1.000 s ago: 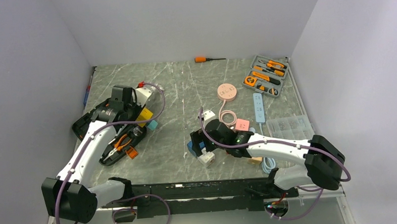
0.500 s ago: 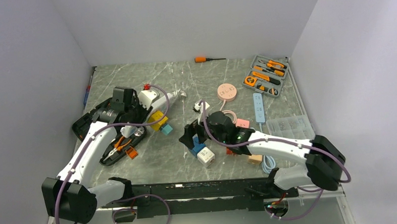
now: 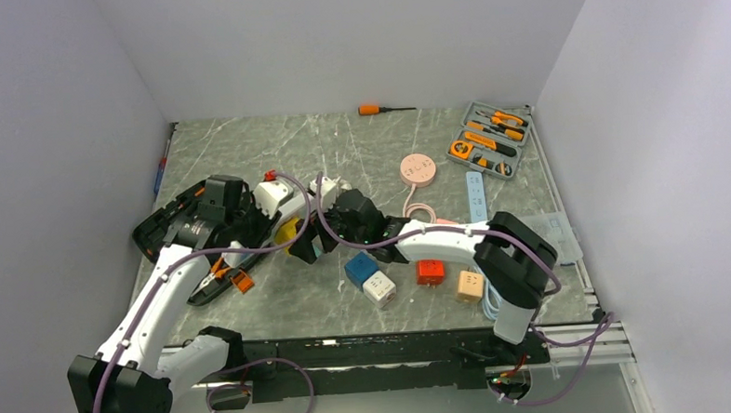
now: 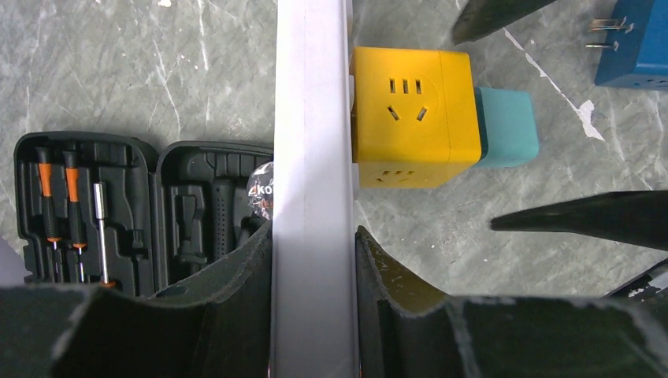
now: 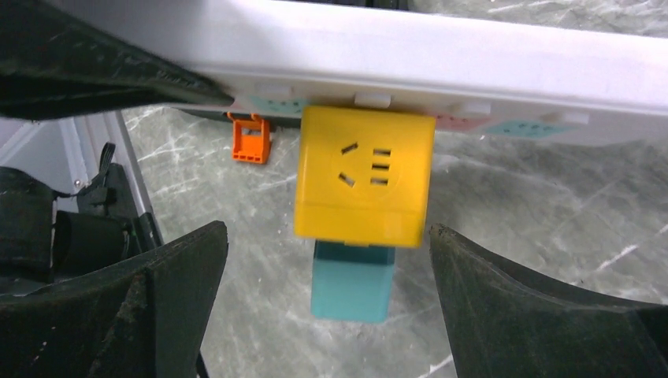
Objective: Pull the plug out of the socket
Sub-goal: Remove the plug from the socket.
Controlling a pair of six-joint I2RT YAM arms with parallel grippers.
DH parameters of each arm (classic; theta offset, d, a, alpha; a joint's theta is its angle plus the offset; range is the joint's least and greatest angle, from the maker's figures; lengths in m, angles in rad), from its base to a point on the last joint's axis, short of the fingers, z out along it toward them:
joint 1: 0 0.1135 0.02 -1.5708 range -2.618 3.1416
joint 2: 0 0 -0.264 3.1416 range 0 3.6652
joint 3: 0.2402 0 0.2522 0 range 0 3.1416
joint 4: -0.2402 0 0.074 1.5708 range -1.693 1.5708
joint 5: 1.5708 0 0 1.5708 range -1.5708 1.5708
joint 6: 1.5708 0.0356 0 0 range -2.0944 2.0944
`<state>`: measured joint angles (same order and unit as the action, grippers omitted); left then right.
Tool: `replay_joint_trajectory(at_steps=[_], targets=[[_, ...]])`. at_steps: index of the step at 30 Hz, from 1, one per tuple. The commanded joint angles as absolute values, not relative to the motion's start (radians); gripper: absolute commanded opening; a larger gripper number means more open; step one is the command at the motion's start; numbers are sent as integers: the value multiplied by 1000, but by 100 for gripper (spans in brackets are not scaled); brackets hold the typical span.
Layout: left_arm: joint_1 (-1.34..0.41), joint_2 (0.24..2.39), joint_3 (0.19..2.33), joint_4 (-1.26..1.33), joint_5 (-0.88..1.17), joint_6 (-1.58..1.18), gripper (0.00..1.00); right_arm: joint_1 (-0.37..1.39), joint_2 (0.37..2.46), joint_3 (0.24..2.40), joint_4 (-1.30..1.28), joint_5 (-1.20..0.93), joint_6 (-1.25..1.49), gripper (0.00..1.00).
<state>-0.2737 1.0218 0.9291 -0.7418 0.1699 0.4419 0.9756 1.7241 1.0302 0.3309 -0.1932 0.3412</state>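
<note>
A white power strip, the socket [image 4: 311, 157], stands gripped between the fingers of my left gripper [image 4: 313, 252], which is shut on it. A yellow cube plug [image 4: 413, 118] sits plugged into the strip's side, and a teal plug [image 4: 506, 127] sticks out of the yellow cube's far face. In the right wrist view the socket [image 5: 433, 55] runs across the top with the yellow cube [image 5: 366, 177] and teal plug [image 5: 353, 279] hanging below it. My right gripper [image 5: 328, 236] is open wide, its fingers either side of the two plugs and clear of both. From above, both grippers meet at the yellow cube [image 3: 288, 230].
An open black tool case [image 3: 191, 242] lies under the left arm. Blue [image 3: 360, 265], white [image 3: 379, 288], red [image 3: 429, 272] and orange [image 3: 469, 285] cube plugs lie near the front. A pink round device [image 3: 417, 170], a grey tool kit [image 3: 487, 141] and an orange screwdriver [image 3: 371, 109] sit farther back.
My right arm has swung left, away from the blue and white cubes, up to the yellow plug. The left gripper has carried the strip a little to the right.
</note>
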Motion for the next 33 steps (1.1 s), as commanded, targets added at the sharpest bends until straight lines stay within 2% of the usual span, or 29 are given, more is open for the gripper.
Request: replay_joint_trajectory(at_steps=[1, 13, 15, 17, 21, 25, 29, 33], targets=[[-281, 977, 956, -670, 237, 436, 0, 971, 1805, 1130, 357, -203, 351, 100], [-281, 951, 981, -699, 272, 411, 0, 972, 1975, 1281, 280, -163, 374, 99], [-281, 951, 983, -700, 278, 407, 0, 971, 1997, 1303, 262, -161, 388, 92], [-281, 949, 982, -698, 281, 403, 0, 972, 2018, 1328, 236, -171, 393, 74], [-279, 945, 973, -689, 259, 409, 0, 973, 2013, 1319, 230, -186, 411, 46], [-279, 943, 953, -670, 226, 424, 0, 973, 1980, 1268, 245, -190, 416, 27], [-280, 943, 927, -645, 166, 462, 0, 972, 1933, 1213, 238, -203, 417, 18], [-283, 949, 894, -594, 64, 506, 0, 973, 1887, 1148, 227, -208, 421, 17]])
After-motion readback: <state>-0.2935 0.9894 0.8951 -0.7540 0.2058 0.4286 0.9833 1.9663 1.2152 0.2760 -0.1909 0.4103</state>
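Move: The yellow plug, still in the white strip held by the left hand, lies about 5 cm to the right hand's left, 3 cm ahead and 4 cm lower. The strip is some 9 cm left, 5 cm ahead and 3 cm below; the teal plug is only 2 cm left, 1 cm ahead and 6 cm down. From the left hand the yellow plug is about 7 cm right, 3 cm ahead and roughly level. The yellow plug is taken between the right hand's open fingers, which reach about 5 cm left, 4 cm down and 3 cm forward, over the teal plug, then close and grip its two sides. The right hand next draws back about 2 cm to the right, slightly back and down, pulling on the plug; the left hand keeps its grip on the strip, easing back about 1.5 cm and, late on, giving slightly down and right with the pull. ##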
